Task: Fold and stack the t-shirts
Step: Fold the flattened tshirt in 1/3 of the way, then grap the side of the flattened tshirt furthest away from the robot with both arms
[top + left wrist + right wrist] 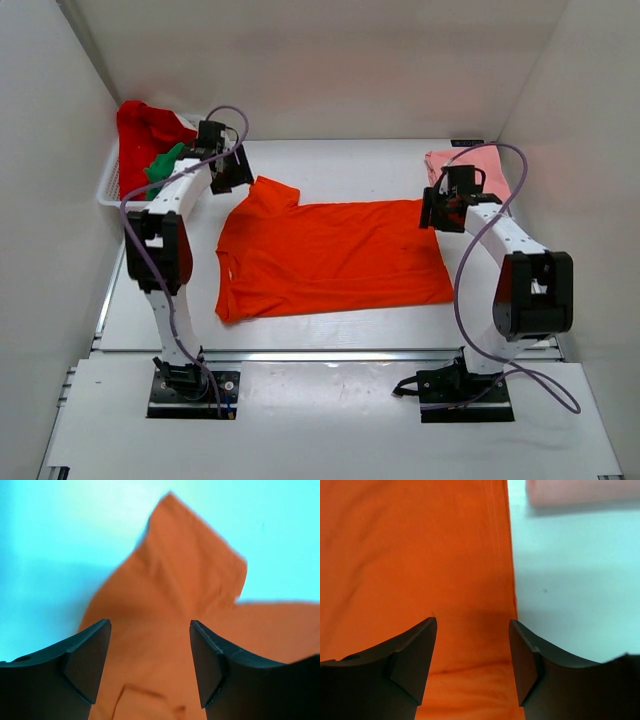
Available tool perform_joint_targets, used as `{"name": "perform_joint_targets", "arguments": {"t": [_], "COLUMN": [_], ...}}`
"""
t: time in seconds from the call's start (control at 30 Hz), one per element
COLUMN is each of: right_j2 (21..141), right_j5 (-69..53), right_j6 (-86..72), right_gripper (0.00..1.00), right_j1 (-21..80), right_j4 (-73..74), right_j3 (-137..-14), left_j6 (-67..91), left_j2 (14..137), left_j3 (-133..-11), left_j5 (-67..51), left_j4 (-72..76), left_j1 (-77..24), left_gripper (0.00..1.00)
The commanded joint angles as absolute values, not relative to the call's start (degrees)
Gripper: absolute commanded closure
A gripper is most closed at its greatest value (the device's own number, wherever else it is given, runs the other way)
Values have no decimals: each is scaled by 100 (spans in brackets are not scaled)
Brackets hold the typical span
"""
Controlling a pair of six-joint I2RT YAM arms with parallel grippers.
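Observation:
The bright orange t-shirt (pixel 330 255) lies flat across the middle of the table, neck to the left, one sleeve sticking up at the far left. My left gripper (pixel 232 172) is open and empty above that sleeve (pixel 190 575). My right gripper (pixel 432 213) is open and empty above the shirt's far right hem corner (pixel 470 570). The pale salmon pink t-shirt (pixel 478 165) lies folded at the far right, and its edge shows in the right wrist view (pixel 580 491). The red t-shirt (pixel 143 135) and the green t-shirt (pixel 163 165) sit in the basket.
The white slotted basket (pixel 110 185) stands at the far left against the side wall. White walls close in the table on the left, back and right. Purple cables loop off both arms.

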State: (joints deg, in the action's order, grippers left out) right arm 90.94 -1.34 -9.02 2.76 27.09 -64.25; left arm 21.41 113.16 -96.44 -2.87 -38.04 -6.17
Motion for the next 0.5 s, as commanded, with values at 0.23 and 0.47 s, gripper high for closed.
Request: {"name": "perform_joint_targets", "arguments": {"t": [0.23,0.47], "right_j2": [9957,10414], "right_j5": [-18,-97], "right_j6": [-1248,-1275], "right_gripper": [43,42], "right_j1": [360,290], "right_j4": [1688,1538], "right_j3": [-7356,-7602], "left_j6": [2154,2101], "left_j2": [13612,14598], "left_j3": [-12785,-13752], "left_j5": [-36,150], "left_j4": [-4069,-4262], "left_j1": [-711,-958], "left_gripper": [25,22]}}
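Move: Beyond the left hand lies the corner of the red t-shirt's far sleeve, about 13 cm ahead, 3 cm to the right and 10 cm below. The laundry basket is about 12 cm ahead and 26 cm left of that hand. The right hand goes for the far hem corner, roughly 15 cm ahead, 2 cm right and 8 cm down; the folded pink shirt's middle is some 9 cm beyond that corner and 11 cm to its right. Reaching out along the t-shirt towards its far edge, both open hands travel forward. The left covers about 11 cm, then sinks steeply, some 7 cm in all, with a small drift right, ending open just above the sleeve corner. The right goes about 7 cm forward, slowing at nearly the same height, open over the hem side and still short of the far corner. ##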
